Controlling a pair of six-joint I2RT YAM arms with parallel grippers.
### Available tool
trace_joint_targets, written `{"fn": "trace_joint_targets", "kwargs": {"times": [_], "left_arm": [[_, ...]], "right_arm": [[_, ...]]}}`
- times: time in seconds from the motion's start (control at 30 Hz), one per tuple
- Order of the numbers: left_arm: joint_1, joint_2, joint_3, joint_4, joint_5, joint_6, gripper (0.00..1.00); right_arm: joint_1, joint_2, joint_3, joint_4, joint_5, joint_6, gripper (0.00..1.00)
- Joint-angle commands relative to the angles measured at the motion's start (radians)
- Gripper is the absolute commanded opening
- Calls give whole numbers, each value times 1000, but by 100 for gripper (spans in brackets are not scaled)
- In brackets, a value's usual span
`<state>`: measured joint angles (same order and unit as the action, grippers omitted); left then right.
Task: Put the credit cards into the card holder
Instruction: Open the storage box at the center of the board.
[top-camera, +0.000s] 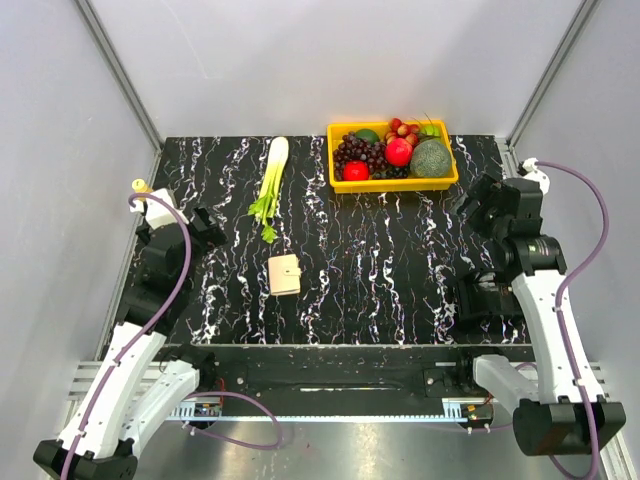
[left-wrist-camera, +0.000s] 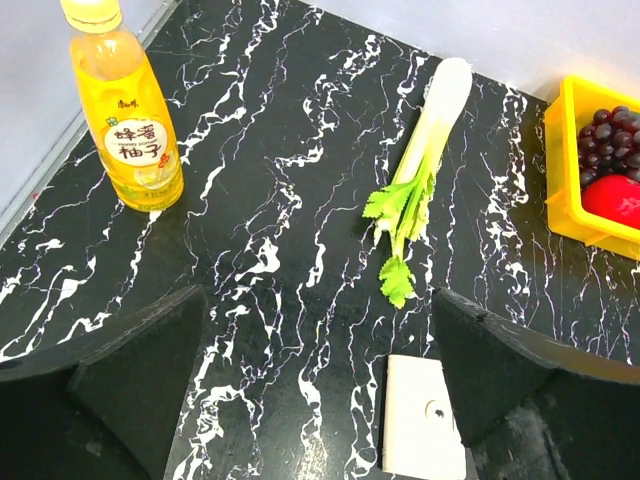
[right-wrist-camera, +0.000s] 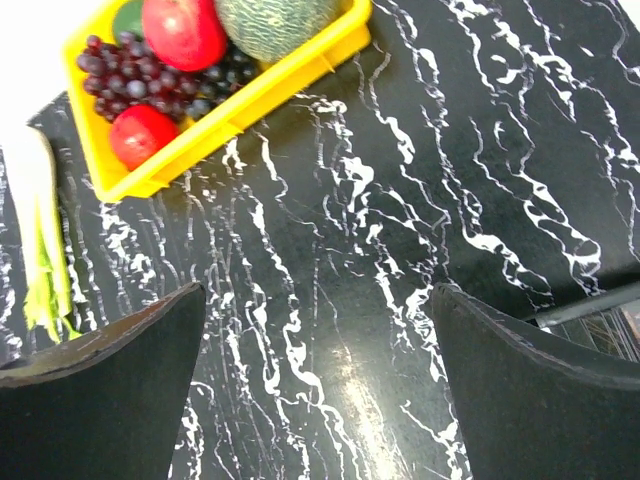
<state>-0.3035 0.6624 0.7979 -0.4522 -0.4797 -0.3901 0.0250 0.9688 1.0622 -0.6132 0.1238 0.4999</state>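
The card holder is a small beige wallet lying closed on the black marble table, left of the middle. In the left wrist view the card holder shows its clasp tab, just inside the right finger. My left gripper hovers to its left, and the left gripper is open with nothing between its fingers. My right gripper sits at the table's right side, far from the wallet. That right gripper is open over bare table. No credit cards are in view.
A yellow basket of fruit stands at the back, right of centre. A celery stalk lies at the back, left of the basket. A bottle of yellow drink stands at the far left edge. Grey walls close in three sides.
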Motion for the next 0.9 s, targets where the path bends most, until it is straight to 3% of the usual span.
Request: {"fn": "trace_joint_targets", "kwargs": {"times": [0.0, 0.13, 0.4, 0.6, 0.87], "left_arm": [[1, -20, 14, 33, -37, -24, 99], [1, -35, -17, 52, 88, 65, 99], [1, 2, -40, 55, 135, 88, 99], [1, 3, -39, 27, 112, 122, 99], [1, 2, -51, 24, 113, 125, 99]], "right_arm": [[-2, 71, 68, -159, 106, 41, 99], [0, 82, 93, -247, 171, 95, 99], [-4, 132, 123, -244, 45, 129, 98], [-2, 220, 130, -255, 39, 189, 97], [-4, 140, -17, -365, 288, 405, 99]]}}
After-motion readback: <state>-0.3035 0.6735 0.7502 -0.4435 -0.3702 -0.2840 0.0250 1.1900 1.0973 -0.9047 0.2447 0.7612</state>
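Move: The black box lies about 12 cm back from the right hand, some 10 cm to its right and 22 cm below; the yellow fruit basket is about 25 cm ahead and 14 cm left. From the left hand, the beige card holder lies roughly level with it, 14 cm to the right and 23 cm below, with the celery about 20 cm ahead and 11 cm right. The open right hand sinks about 9 cm towards the black box, tipping down; the left eases towards the card holder. ##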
